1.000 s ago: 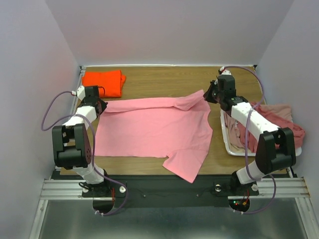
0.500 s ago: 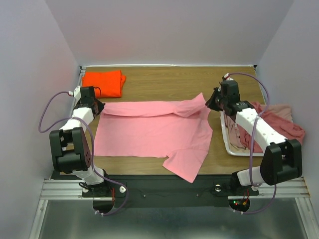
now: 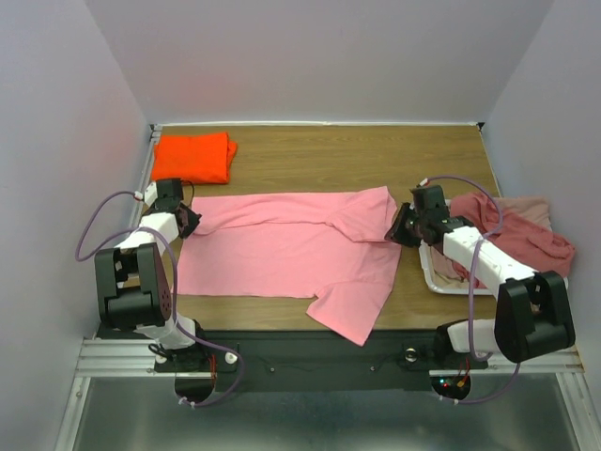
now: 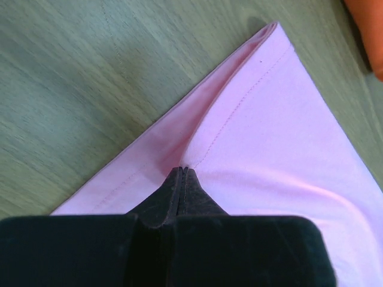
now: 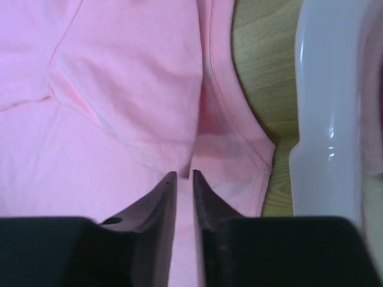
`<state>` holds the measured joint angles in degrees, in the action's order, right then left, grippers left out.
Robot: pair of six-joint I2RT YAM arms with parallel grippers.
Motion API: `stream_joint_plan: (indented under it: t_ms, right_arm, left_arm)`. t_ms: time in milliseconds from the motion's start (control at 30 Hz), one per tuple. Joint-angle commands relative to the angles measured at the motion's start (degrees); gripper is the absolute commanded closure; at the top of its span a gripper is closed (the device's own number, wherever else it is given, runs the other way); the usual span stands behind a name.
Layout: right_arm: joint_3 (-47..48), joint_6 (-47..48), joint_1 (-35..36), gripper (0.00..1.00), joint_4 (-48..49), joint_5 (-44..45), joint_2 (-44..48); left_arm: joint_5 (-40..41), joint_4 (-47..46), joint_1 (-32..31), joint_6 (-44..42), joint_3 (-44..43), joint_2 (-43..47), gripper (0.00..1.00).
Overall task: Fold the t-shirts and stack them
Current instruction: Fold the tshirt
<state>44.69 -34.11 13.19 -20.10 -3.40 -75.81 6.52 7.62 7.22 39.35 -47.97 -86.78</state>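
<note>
A light pink t-shirt lies spread across the middle of the table, its far edge folded over toward the near side. My left gripper sits low at the shirt's left folded corner. In the left wrist view it is shut on the pink cloth at the hem seam. My right gripper rests at the shirt's right folded corner. Its jaws stand a little apart over the pink cloth, with a small fold edge loose at the tips. An orange t-shirt lies folded at the back left.
A white tray stands at the right, close beside my right gripper; its rim fills the right of the right wrist view. Dusty rose and pale pink shirts are heaped in it. One pink sleeve hangs toward the table's near edge.
Both grippers came toward the near side and down, drawing the shirt's far edge over onto itself. The right jaws have parted a little; the left stays shut.
</note>
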Motion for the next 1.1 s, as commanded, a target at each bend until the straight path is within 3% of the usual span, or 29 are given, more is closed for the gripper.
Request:
stream_joint_plan:
  t_ms: [0,33,67,100,200,233,433,533,567,800,933,1067]
  right_arm:
    - [-1.00,-0.43,0.52,0.70,0.85,-2.67,1.81]
    - [-0.83,-0.43,0.52,0.64,0.76,-1.71,1.89]
    - [-0.57,-0.43,0.52,0.58,0.67,-1.61,2.07]
    - [-0.22,-0.09,0.52,0.51,0.59,-1.87,2.16]
    - [1.63,0.62,0.61,0.47,0.59,-2.75,2.42]
    - [2.24,1.49,0.70,0.47,0.59,-2.75,2.34]
    - [8.13,4.40,1.49,0.38,0.67,-3.72,-1.52]
    - [12.77,5.28,2.19,0.25,0.76,-3.46,-4.86]
    - [15.06,5.45,2.36,0.00,0.67,-2.85,-7.22]
    - [23.24,6.60,3.42,0.00,4.54,-4.60,-21.28]
    - [28.25,6.77,3.77,0.00,7.00,-4.25,-29.28]
    - [30.37,5.63,3.77,0.00,7.09,1.54,-33.87]
  left_arm:
    - [2.61,2.22,0.16,0.72,-0.37,0.21,0.85]
    - [3.23,2.84,0.16,0.99,-0.81,0.21,0.77]
    - [4.71,4.06,0.16,1.34,-1.16,0.65,0.58]
    - [5.25,4.42,0.25,1.43,-1.43,1.00,0.49]
    - [7.35,6.79,0.68,2.13,-3.62,1.62,0.21]
    - [8.06,7.58,0.95,2.65,-5.28,1.70,0.17]
    - [6.05,9.70,1.48,1.52,-12.32,1.88,0.14]
    - [2.53,7.86,0.87,0.20,-13.29,1.71,0.14]
    - [1.75,6.72,0.34,0.02,-13.29,1.18,0.14]
    - [-7.82,-0.75,-3.62,-2.17,-13.82,-6.80,0.13]
    - [-8.02,-2.43,-3.62,-2.18,-15.49,-12.52,0.13]
    - [-6.97,-3.40,-3.18,-1.56,-16.19,-16.66,0.14]
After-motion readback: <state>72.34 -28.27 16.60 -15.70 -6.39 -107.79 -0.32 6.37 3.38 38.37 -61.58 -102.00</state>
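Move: Each hand aims for the pink t-shirt's far folded edge, just inside a corner. For the left hand that spot lies about 8 cm ahead, 4 cm to its right and 2 cm lower; the folded orange t-shirt sits roughly 20 cm ahead, 1 cm left. For the right hand the spot is some 12 cm ahead, 6 cm left and 3 cm lower, while the white bin's middle is about 27 cm right and 2 cm back. Easing slightly back as the fingers open, both hands let go of the folded-over layer, then arc up, forward and down again over the t-shirt. The left rises some 7 cm and ends about 7 cm farther forward and 4 cm right, turned slightly clockwise; the right goes forward about 12 cm and left 6 cm, turning 10 degrees counter-clockwise. Both come down wide open over the far fold; contact there can't be seen. ##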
